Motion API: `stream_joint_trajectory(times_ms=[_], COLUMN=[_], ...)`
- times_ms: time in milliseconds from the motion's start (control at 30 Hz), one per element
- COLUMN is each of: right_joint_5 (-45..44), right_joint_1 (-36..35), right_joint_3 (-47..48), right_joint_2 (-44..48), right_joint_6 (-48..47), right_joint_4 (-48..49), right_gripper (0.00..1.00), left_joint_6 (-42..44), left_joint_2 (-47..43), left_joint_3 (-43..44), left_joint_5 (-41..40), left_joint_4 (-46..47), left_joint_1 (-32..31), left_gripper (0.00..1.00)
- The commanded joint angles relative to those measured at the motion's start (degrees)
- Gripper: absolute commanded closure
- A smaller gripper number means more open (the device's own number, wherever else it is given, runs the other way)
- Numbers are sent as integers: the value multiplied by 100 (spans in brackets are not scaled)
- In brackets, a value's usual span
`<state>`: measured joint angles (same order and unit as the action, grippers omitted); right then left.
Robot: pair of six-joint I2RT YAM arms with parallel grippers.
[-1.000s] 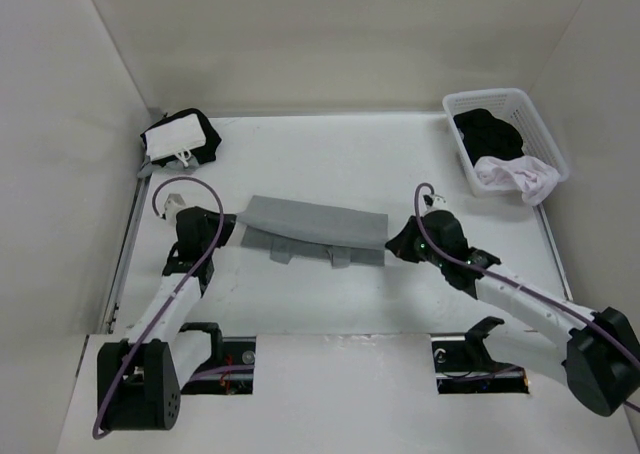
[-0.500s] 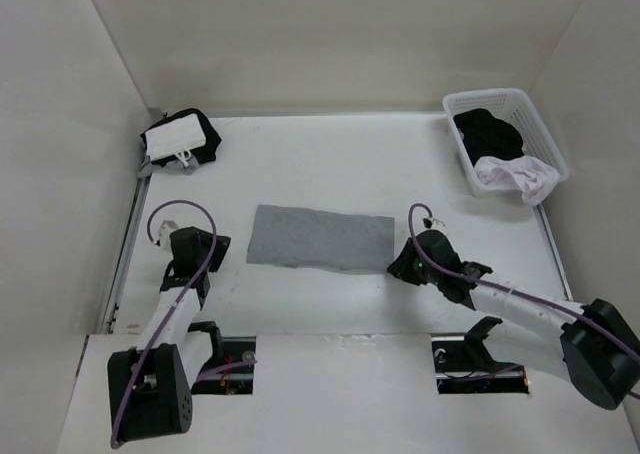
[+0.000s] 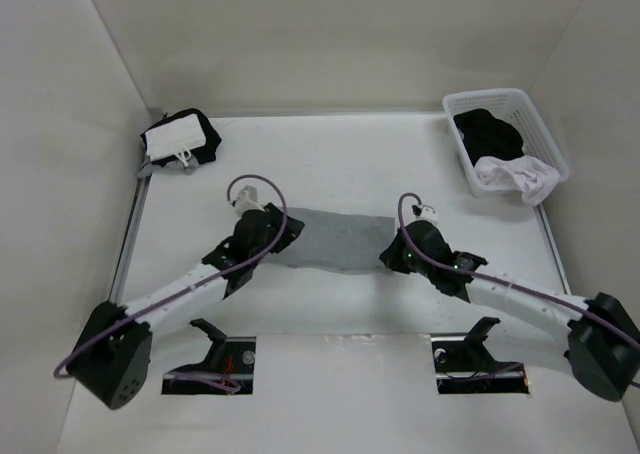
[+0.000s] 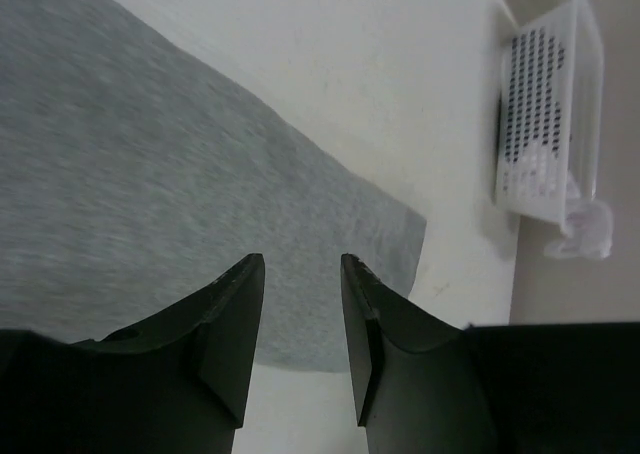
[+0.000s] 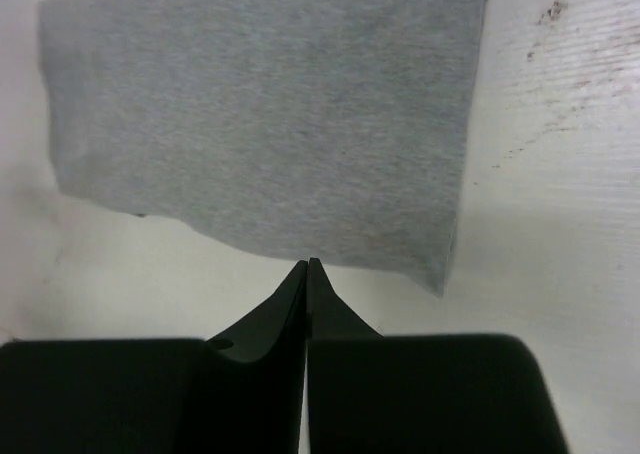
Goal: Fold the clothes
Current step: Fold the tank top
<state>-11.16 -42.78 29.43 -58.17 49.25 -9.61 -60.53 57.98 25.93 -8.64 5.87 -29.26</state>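
Observation:
The clothes I am working on are a light heather-grey top (image 3: 340, 236), folded into a flat strip in the middle of the table. My left gripper (image 3: 284, 234) hovers over its left end. In the left wrist view that gripper (image 4: 301, 266) is open, with grey fabric (image 4: 150, 174) below the gap and nothing between the fingers. My right gripper (image 3: 387, 256) is at the strip's right end. The right wrist view shows it (image 5: 307, 264) shut and empty, its tips at the near edge of the fabric (image 5: 270, 114).
A white lattice basket (image 3: 458, 102) stands at the back right, holding a black garment (image 3: 488, 132) and a pale one (image 3: 515, 177) draped over its rim. The basket (image 4: 545, 104) also shows in the left wrist view. A black and white pile (image 3: 180, 139) lies at the back left. Walls enclose the table.
The grey top, held raised at both ends a second ago, now lies flat. The left arm swung in from the left to over its left end. The right gripper opened, then shut.

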Motion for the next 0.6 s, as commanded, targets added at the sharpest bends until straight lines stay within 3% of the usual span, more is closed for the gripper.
stream_joint_trajectory(times_ms=[0, 67, 233, 400, 567], right_joint_5=[17, -53, -62, -194, 666], right_joint_1=[177, 564, 855, 890, 1180], right_joint_3=[-104, -174, -306, -719, -369], right_joint_2=[-659, -949, -1100, -854, -1634], right_joint_6=[-65, -13, 49, 303, 111], right_joint_4=[888, 1179, 1453, 1339, 1321], right_gripper=[98, 92, 63, 50, 46], left_joint_6=[-222, -292, -205, -205, -82], left_joint_2=[853, 1275, 1989, 2104, 1359], left_joint_3=[140, 157, 491, 220, -97], left_joint_5=[-639, -569, -384, -331, -261], left_joint_4=[730, 1099, 1619, 1672, 1558], left_joint_1=[-602, -743, -1183, -1043, -736], left_gripper=[65, 66, 68, 68, 68])
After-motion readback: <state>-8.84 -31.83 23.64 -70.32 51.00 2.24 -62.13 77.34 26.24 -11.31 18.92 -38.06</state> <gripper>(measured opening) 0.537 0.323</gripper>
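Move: Ahead of the right hand by about 3 cm and some 3 cm to its right is the middle of the folded tank top's right edge, roughly 8 cm below the fingertips; the basket stands about 27 cm ahead and 28 cm right of that hand. From the left hand, the middle of the tank top is about 7 cm right, 4 cm back and 11 cm below, while the folded pile is some 28 cm left and 19 cm ahead. Sinking about 6 cm to the tank top's right edge, the right hand shifts some 4 cm right and 3 cm forward, turns about 10 degrees clockwise, and spreads its shut fingers to around half open astride the edge. The left hand, still a third open, drops about 7 cm over the cloth while going 7 cm right, then eases back slightly left and up. ##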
